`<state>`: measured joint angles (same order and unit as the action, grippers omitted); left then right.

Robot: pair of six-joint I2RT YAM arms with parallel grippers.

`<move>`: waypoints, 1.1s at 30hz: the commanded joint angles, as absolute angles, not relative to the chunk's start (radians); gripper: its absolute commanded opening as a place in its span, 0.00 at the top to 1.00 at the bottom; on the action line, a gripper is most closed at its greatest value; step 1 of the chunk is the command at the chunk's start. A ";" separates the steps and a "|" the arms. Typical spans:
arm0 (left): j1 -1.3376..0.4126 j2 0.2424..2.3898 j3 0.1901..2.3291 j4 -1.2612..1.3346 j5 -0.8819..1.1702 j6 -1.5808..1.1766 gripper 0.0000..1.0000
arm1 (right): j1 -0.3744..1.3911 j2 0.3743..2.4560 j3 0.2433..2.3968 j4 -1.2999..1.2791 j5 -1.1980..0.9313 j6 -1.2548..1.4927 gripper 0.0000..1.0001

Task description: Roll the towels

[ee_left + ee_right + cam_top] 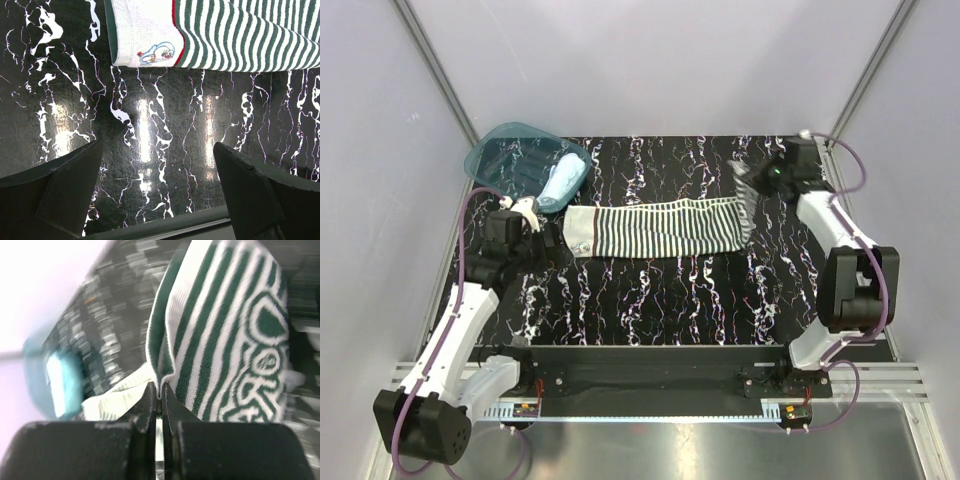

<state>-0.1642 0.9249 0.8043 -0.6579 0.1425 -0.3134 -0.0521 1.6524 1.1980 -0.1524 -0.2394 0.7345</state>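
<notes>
The striped green-and-white towel [660,229] lies stretched across the black marbled table. Its right end is lifted at the far right. My right gripper [757,180] is shut on that end's edge; the right wrist view shows the jaws pinching the hem of the striped towel [220,335] with white lettering on it. My left gripper [532,222] is open and empty, just left of the towel's white left end [145,35]. Its fingers [65,185] hover over bare table. The pale blue towel [563,179] lies bunched in the teal basin [500,150] at the back left.
White walls with metal rails close in the table on three sides. A black bar and a rail run along the near edge by the arm bases [650,375].
</notes>
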 commanded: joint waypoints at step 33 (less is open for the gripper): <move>-0.170 0.927 0.808 -0.652 0.052 -0.339 0.01 | 0.773 2.017 1.767 -0.009 -0.028 0.905 1.00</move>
<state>-0.1658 0.9272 0.8043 -0.6609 0.0834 -0.3336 0.7464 1.9972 1.7462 -0.1059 -0.0723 0.8879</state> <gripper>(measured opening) 0.984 0.029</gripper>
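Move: The right hand already holds the striped towel's right end about 16 cm above the table. The towel's white left end, where this is being taken, lies some 49 cm to this hand's left and 7 cm back. Beyond it, the bin's middle is about 62 cm left and 9 cm ahead, with the rolled white towel in it some 53 cm left and 6 cm ahead. For the left hand, the towel's white end lies about 8 cm ahead, 3 cm right and 12 cm below. With its fingers staying shut on the striped towel's end, the right hand sweeps fast about 40 cm to the left over the lying towel, towards its white left end, arching up some 13 cm before sinking part of the way and levelling off about 8 cm above where it began. Over the later part it also draws back several centimetres, while the wrist swings some 30 degrees counter-clockwise and the fingertips tip up a little. ##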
